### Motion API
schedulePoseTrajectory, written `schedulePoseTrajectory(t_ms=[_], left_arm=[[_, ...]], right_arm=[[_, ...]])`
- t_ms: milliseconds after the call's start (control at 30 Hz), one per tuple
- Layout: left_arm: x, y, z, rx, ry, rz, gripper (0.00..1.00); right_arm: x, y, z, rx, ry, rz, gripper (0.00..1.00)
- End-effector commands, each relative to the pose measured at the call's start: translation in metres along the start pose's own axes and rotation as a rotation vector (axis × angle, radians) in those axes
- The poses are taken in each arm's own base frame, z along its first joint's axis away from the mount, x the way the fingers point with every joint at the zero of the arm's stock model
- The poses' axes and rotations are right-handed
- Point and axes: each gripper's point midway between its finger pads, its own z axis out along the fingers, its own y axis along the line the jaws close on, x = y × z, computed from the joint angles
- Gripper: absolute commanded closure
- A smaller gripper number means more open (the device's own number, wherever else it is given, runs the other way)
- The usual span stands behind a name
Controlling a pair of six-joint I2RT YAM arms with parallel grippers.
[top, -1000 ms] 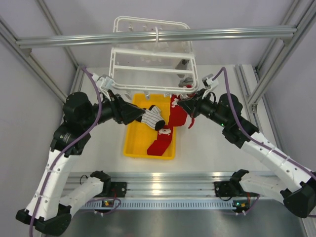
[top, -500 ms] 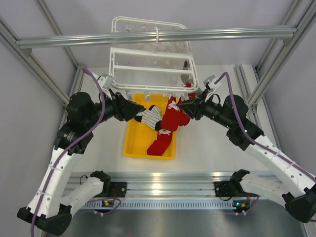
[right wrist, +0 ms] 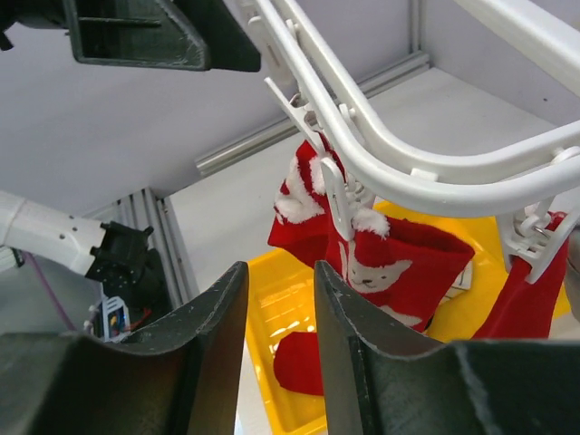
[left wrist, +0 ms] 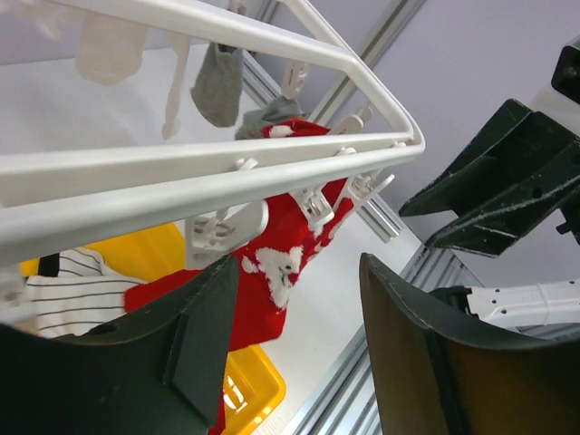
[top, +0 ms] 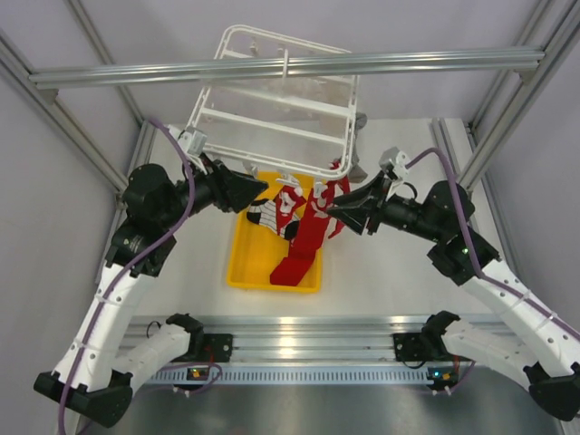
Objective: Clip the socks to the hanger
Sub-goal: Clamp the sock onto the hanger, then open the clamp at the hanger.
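The white hanger (top: pixel 272 100) hangs tilted over the table. Two red socks (top: pixel 319 198) with white markings dangle from clips on its near edge, above the tray. One clipped red sock (right wrist: pixel 408 263) shows close in the right wrist view, the other (left wrist: pixel 281 263) in the left wrist view. A striped sock (top: pixel 265 216) and another red sock (top: pixel 294 263) lie in the tray. My left gripper (top: pixel 258 192) is open and empty beside the hanger's near left. My right gripper (top: pixel 337 215) is open and empty, just right of the hanging socks.
The yellow tray (top: pixel 243 263) sits mid-table under the hanger. A grey aluminium beam (top: pixel 272 68) crosses overhead, carrying the hanger's hook. A grey sock (left wrist: pixel 217 82) hangs from a far clip. Frame posts stand at both sides.
My right gripper opened, let go of the red sock and moved up and toward the near side. The sock now hangs from a clip. The hanger swung and tilted.
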Motion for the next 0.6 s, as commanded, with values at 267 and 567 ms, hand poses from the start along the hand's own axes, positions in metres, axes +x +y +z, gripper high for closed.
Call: schedulePoseTrajectory(t_ms=[267, 567], left_arm=[[-0.026, 0.002, 0.007, -0.005, -0.08, 0.118, 0.49], [-0.021, -0.002, 0.011, 0.032, -0.041, 0.116, 0.66]], right_arm=[[-0.015, 0.016, 0.023, -0.092, -0.046, -0.006, 0.64], [-0.038, 0.022, 0.027, -0.093, -0.106, -0.032, 0.68]])
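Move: The left hand points forward and right at the hanger's middle front clip, which is about 5 cm to its right, 2 cm ahead and slightly above; the right front clip is some 13 cm right and 1 cm back. For the right hand, the red sock's cuff below those clips lies about 6 cm left and 4 cm ahead; the right front clip is 3 cm left, 4 cm ahead, and the middle clip 11 cm left, 7 cm ahead. The left hand eases forward about 2 cm and sinks slightly towards the middle front clip, its fingers closing from well open to about a third open around the space in front of that clip, with no pinch on it visible yet. The right hand, having let go already, swings about 3 cm left, back towards the hung red sock and the right front clip, dipping 1 to 1.5 cm on the way, with its fingers still about a third open. ##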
